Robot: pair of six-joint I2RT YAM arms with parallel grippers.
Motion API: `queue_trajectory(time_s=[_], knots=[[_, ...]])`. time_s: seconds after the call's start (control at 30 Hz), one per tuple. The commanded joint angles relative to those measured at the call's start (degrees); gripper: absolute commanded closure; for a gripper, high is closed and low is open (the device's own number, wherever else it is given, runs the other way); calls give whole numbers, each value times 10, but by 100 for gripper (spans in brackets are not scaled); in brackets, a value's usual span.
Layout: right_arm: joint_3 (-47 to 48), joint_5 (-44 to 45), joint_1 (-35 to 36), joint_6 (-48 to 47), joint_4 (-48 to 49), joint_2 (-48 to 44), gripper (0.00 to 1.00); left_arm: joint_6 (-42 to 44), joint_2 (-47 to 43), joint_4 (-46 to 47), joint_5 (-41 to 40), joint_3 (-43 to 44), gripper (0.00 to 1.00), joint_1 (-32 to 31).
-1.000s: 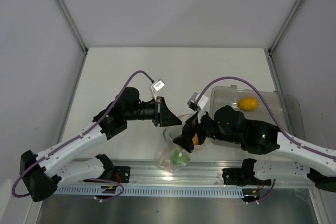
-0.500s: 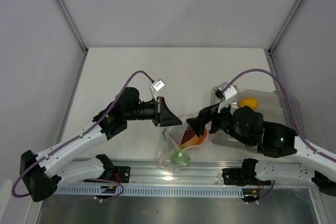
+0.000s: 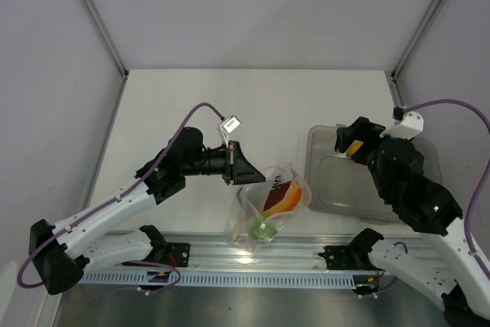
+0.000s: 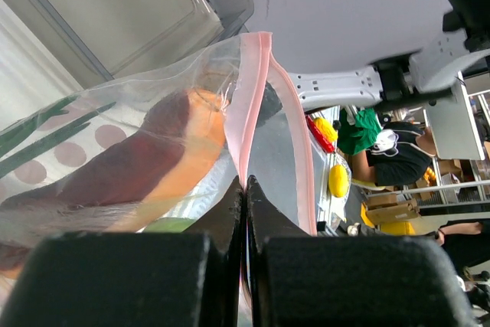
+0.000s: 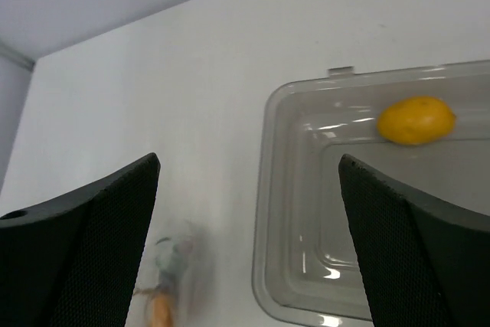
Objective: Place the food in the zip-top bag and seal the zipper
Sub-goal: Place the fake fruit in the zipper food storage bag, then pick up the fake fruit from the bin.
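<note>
My left gripper point(image 3: 243, 172) is shut on the pink-red zipper point(image 4: 253, 97) at the mouth of the zip-top bag point(image 3: 274, 203) and holds that edge up. Through the clear plastic I see the reddish-brown slice with its orange edge point(image 4: 153, 166) and, under it, the green fruit point(image 3: 260, 227). My right gripper point(image 5: 249, 162) is open and empty, hovering over the far left corner of the clear tray point(image 5: 264, 266). The yellow-orange fruit point(image 5: 416, 120) lies in that tray, below the open fingers. It shows only as a sliver point(image 3: 354, 148) from above.
The rigid tray point(image 3: 329, 189) sits at the right of the table, close to the bag. The aluminium rail point(image 3: 253, 254) with the arm bases runs along the near edge. Grey walls close in the back and both sides.
My right arm has drawn back from the bag's mouth and swung right and away to the tray, its jaws open throughout. The slice stays in the bag. The left arm has not moved.
</note>
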Motion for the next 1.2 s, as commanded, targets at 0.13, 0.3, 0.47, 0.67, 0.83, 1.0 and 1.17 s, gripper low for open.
queue_trajectory(time_s=[0.13, 0.3, 0.47, 0.67, 0.83, 1.0, 1.17], knots=[[-20, -232, -294, 17, -5, 97, 1, -7, -12, 30, 12, -1, 99, 6], [-111, -454, -537, 51, 68, 113, 1, -7, -10, 33, 20, -2, 99, 7], [-219, -617, -687, 101, 154, 166, 1, -4, -12, 30, 26, -2, 100, 12], [-274, -637, -725, 120, 215, 225, 0, 0, -6, 35, 33, -10, 99, 19], [-319, -631, -732, 132, 284, 210, 1, -7, 2, 44, 45, -16, 99, 24], [-330, -652, -732, 130, 321, 248, 1, -7, 5, 61, 50, -15, 99, 26], [-342, -655, -732, 123, 359, 276, 0, -9, 11, 66, 58, -15, 99, 28]])
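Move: The yellow fruit, the last one in the clear tray, lies about 15 cm ahead of the open right hand, 12 cm to its right and some 30 cm below. The tray's middle is about 8 cm ahead, 16 cm right and 33 cm below; the bag with the other fruit is some 18 cm left, 5 cm back and 24 cm lower. From the left hand, still pinching the bag's rim, the yellow fruit is about 24 cm ahead, 31 cm right and 24 cm lower. To the yellow fruit the right hand swoops down about 25 cm, swinging some 13 cm right and 8 cm forward into the tray, fast at first, then easing into a slow creep forward. Its wrist rolls some 40 degrees, left side rising, while the fingers tip down and turn somewhat clockwise, staying wide open. The left hand keeps its pinch on the bag's zipper rim. ##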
